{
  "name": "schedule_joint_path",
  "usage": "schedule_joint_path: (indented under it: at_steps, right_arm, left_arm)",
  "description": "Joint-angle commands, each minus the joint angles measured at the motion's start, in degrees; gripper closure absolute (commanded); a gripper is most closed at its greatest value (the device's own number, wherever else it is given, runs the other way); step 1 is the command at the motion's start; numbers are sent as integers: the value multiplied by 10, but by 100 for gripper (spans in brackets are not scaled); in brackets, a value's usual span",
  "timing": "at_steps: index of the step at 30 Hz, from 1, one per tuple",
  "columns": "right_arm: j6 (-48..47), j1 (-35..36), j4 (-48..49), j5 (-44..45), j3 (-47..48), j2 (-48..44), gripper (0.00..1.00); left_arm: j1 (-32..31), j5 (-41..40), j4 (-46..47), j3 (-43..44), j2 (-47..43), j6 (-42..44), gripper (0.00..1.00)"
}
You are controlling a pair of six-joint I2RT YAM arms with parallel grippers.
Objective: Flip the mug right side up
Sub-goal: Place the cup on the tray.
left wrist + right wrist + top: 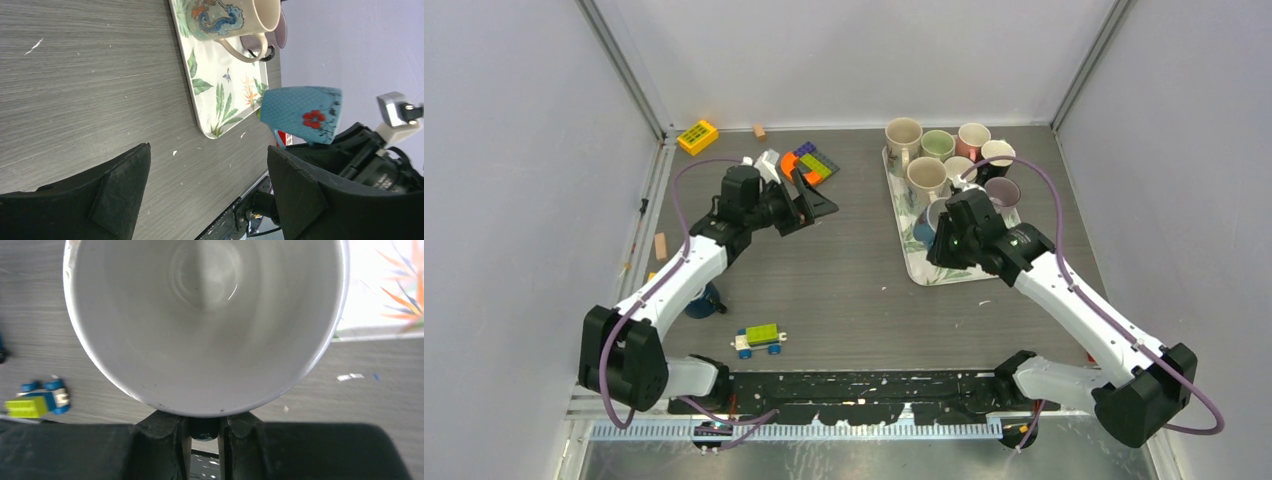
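A blue dotted mug (302, 114) with a red flower hangs in the air off the near corner of the floral tray (220, 95). My right gripper (204, 427) is shut on its handle. The mug's white inside (205, 315) faces the right wrist camera, so the mug is roughly upright. From above only a sliver of blue mug (922, 233) shows beside the right gripper (946, 238). My left gripper (816, 195) stands open and empty over the table's left half. In its own view the left gripper (209, 155) frames bare table.
Several upright mugs (939, 150) stand on the tray (921, 268), among them a seahorse mug (225, 17). Coloured bricks (809, 163), a yellow brick (697, 136) and a wooden block (759, 131) lie at the back left. A toy car (759, 340) sits near the front.
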Motion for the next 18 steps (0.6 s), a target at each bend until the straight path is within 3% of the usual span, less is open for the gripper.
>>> schedule_joint_path:
  at_steps: [1,6,18]
  right_arm:
    - [-4,3,-39,84,-15,-46,99]
    - [23,3,-51,135,-41,-52,99]
    - [81,-47,-17,200,-65,49,99]
  left_arm:
    - [-3,28,-3,30,-26,27,12]
    - [-6,59,16,23,-28,35,12]
    - [-8,102,-1,26,-34,66,12]
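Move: The blue mug is already held by its handle in the right hand, above the tray's near left corner. The open front of the tray lies about 10 cm ahead of that hand, 10 cm right and 17 cm below. Beyond stand the beige mug, some 22 cm ahead and 3 cm right, the white mug, 25 cm ahead and 11 cm right, and the purple mug, 20 cm ahead and 20 cm right. From the left hand the open spot lies roughly 36 cm right, 2 cm ahead and 20 cm below. The blue mug, still pinched by its handle, is carried rightward and lowered by the right hand, about 7 cm across and 6 cm down, towards the tray's open front; the hand first draws back a little, then eases forward again. The wrist turns clockwise and tips its fingers more steeply down, some 20 degrees in all. The open, empty left hand backs off about 2 cm, rising slightly. ##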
